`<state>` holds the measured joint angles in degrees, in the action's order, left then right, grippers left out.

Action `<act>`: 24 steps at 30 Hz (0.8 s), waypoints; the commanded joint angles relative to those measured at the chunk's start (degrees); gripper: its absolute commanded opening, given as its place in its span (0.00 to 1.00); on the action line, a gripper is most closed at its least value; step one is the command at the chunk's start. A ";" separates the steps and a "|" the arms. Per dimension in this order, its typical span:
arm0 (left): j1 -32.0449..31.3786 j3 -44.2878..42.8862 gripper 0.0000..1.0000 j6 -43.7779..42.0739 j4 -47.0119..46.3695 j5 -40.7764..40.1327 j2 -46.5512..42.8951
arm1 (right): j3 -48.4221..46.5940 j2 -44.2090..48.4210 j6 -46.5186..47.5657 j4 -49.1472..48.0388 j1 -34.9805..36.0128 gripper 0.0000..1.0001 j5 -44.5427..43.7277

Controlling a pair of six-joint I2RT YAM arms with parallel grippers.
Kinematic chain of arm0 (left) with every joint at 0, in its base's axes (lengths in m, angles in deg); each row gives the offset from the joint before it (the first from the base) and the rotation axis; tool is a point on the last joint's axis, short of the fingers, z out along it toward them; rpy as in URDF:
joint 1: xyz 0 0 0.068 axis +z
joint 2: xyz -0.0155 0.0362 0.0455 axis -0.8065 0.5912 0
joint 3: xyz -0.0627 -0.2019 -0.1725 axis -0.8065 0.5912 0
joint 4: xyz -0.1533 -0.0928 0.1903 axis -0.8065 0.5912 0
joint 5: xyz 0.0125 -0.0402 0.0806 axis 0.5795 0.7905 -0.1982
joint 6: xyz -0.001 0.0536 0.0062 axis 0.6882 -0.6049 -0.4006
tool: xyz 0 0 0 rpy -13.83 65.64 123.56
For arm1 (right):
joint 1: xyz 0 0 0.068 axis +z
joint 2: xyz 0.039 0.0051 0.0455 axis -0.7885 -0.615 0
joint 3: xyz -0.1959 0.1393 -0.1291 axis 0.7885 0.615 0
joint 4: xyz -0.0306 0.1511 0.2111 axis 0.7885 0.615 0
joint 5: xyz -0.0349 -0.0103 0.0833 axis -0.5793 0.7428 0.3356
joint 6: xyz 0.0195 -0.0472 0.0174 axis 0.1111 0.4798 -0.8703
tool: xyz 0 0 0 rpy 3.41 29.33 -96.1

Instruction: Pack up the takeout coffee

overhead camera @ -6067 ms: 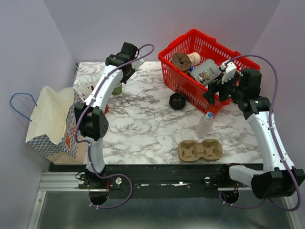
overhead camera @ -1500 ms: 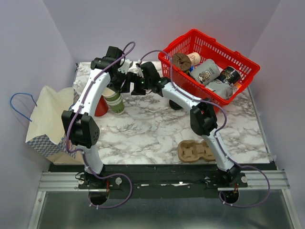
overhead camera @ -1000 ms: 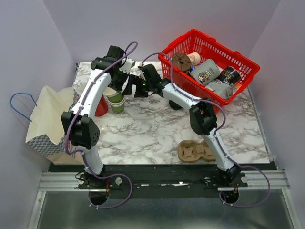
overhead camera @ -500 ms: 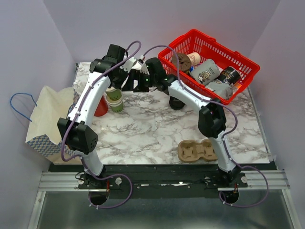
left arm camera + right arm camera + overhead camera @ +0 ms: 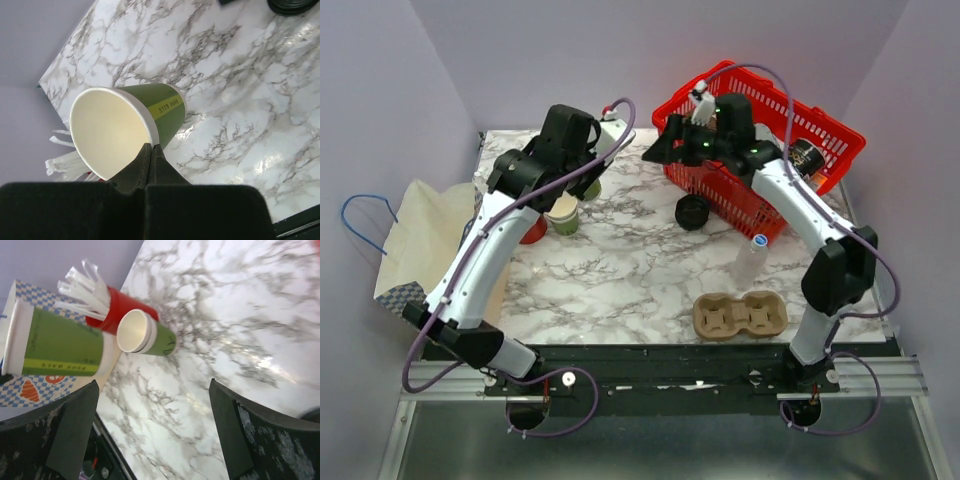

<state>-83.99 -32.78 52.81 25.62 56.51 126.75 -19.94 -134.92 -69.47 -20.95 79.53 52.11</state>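
Observation:
My left gripper (image 5: 151, 146) is shut on the rim of an olive-green paper cup (image 5: 165, 107), one finger inside the cream interior and one outside. The cup hangs tilted above the table (image 5: 588, 188), with the left gripper (image 5: 588, 172) over it, and shows lying sideways in the right wrist view (image 5: 60, 347). A nested stack of similar green cups (image 5: 563, 212) stands on the marble below (image 5: 150, 337). No green cup has a lid. A round black lid (image 5: 692, 212) lies by the basket. My right gripper (image 5: 660, 148) is open and empty above the table (image 5: 154, 382).
A red cup (image 5: 530, 230) with straws stands left of the green cups. A paper bag (image 5: 420, 260) sits off the table's left edge. The red basket (image 5: 720, 70) holds several items at the back right. A clear bottle (image 5: 750, 258) and a cardboard cup carrier (image 5: 740, 315) stand near the front.
My right gripper has pulled back from the cups toward the basket. My left gripper has lifted one green cup up and right, leaving the others on the table.

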 commanded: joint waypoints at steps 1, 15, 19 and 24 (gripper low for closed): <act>-2.89 8.40 0.00 -2.30 3.30 9.28 -3.50 | 5.05 8.07 10.35 5.75 -3.05 1.00 0.54; -17.66 35.75 0.00 -1.78 -11.81 4.27 -2.81 | 18.42 24.17 22.22 6.02 -3.75 1.00 -7.01; -19.07 38.91 0.00 0.85 -16.47 2.08 -2.81 | 20.35 25.58 22.76 6.02 -3.75 1.00 -7.90; -19.51 42.52 0.00 2.79 -18.50 1.19 -2.72 | 21.41 26.54 23.37 6.02 -3.75 1.00 -8.60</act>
<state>-102.92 7.48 52.87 11.43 60.23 124.06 0.43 -110.05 -48.03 -15.35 75.73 45.68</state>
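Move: The left hand still holds a green cup by its rim; the clear table spot it goes for is about 11 cm back, 8 cm right and 30 cm below. The cup stack stands level with that hand, 7 cm left, and the straw cup 15 cm left. From the right hand, the black lid lies 4 cm back, 10 cm right and 27 cm down; the bottle is some 17 cm back and 22 cm right. Left lowers its cup some 20 cm, back and right; open right hand moves right and back towards the lid. ##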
